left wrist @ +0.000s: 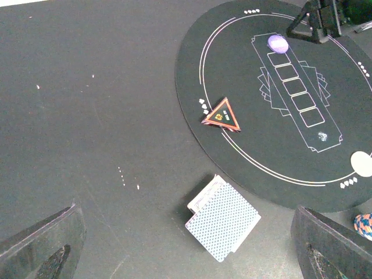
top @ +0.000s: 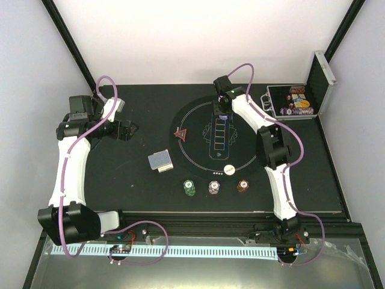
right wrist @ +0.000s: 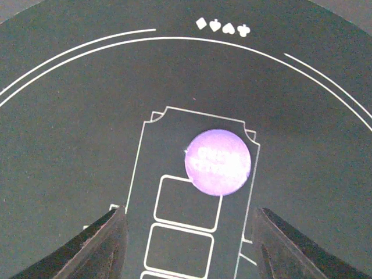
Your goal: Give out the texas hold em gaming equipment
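Note:
A violet-blue disc [right wrist: 218,161] lies flat on the round black mat [right wrist: 70,116], at the top of the printed row of card boxes. My right gripper [right wrist: 189,215] is open just behind it, one finger on each side, touching nothing. The left wrist view also shows the disc [left wrist: 277,42] beside the right gripper [left wrist: 317,26]. A red triangle [top: 180,135] sits on the mat's left edge and a white disc [top: 229,170] on its near edge. The grey-blue-backed deck of cards [left wrist: 224,218] lies off the mat. My left gripper [left wrist: 186,212] hangs open above the table, left of the deck.
Green [top: 190,188], purple [top: 214,188] and brown [top: 243,185] chip stacks stand in a row in front of the mat. An open silver-edged case [top: 292,102] with coloured chips sits at the back right. The left arm [top: 72,156] reaches along the table's left side.

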Robot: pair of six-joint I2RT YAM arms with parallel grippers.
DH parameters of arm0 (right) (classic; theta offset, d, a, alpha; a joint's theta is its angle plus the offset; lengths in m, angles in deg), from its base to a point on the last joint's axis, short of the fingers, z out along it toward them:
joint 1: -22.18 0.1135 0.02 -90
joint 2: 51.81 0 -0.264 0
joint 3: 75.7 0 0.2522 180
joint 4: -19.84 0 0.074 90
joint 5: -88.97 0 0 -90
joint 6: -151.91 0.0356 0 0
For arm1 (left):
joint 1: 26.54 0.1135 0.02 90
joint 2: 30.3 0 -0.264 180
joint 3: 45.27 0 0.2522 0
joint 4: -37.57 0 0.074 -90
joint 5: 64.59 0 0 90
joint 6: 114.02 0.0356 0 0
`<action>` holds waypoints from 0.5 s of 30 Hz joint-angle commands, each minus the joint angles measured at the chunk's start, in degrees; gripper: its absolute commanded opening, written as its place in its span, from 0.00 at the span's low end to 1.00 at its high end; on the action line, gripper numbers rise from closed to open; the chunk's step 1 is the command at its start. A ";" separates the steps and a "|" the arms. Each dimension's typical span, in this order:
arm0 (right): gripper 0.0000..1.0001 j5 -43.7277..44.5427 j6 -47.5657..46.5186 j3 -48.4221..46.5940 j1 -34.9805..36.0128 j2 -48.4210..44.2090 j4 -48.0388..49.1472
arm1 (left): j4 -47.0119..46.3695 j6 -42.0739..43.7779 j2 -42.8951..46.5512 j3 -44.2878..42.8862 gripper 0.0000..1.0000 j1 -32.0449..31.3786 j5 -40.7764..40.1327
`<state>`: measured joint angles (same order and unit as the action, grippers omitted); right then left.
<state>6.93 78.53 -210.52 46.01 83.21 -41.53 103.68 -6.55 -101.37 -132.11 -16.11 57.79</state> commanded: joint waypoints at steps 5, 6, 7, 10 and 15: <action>0.52 0.74 1.56 10.82 -0.57 -3.11 3.78 | 1.13 1.13 1.45 -3.02 0.99 0.29 -0.94; 0.49 0.43 1.91 11.22 -0.77 -2.77 3.97 | 1.12 1.01 1.46 -3.00 0.99 0.31 -0.70; 0.45 0.29 2.18 11.35 -1.00 -2.28 4.14 | 1.12 0.99 1.32 -3.02 0.99 0.33 -0.44; 0.41 0.34 2.32 10.56 -1.32 -0.29 3.83 | 1.74 1.25 1.04 -3.65 0.99 0.32 -0.19; 0.30 -0.04 2.36 6.40 -1.96 4.34 2.27 | 2.05 1.69 1.13 -4.43 0.99 0.30 -0.43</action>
<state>7.13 80.43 -200.57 44.76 84.15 -39.00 104.51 -5.80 -101.13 -133.79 -16.11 57.31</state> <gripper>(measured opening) 0.350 0.989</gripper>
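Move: The small blind button I have been moving lies almost beneath my empty right hand, about 2 cm ahead, 1 cm to its right and 7 cm below. From the same hand, the red-edged triangle is some 16 cm left and 5 cm back; the white button is roughly 18 cm back and 3 cm right. From my left hand, the small blind button is about 22 cm ahead, 35 cm right and 25 cm down. I bring my right hand down to the mat just behind the small blind button, sinking about 6.5 cm while easing roughly 3 cm back and 2.5 cm to the right. My fingers tip a little steeper, by under 10 degrees, and draw partly together with nothing between them, still short of the button. ##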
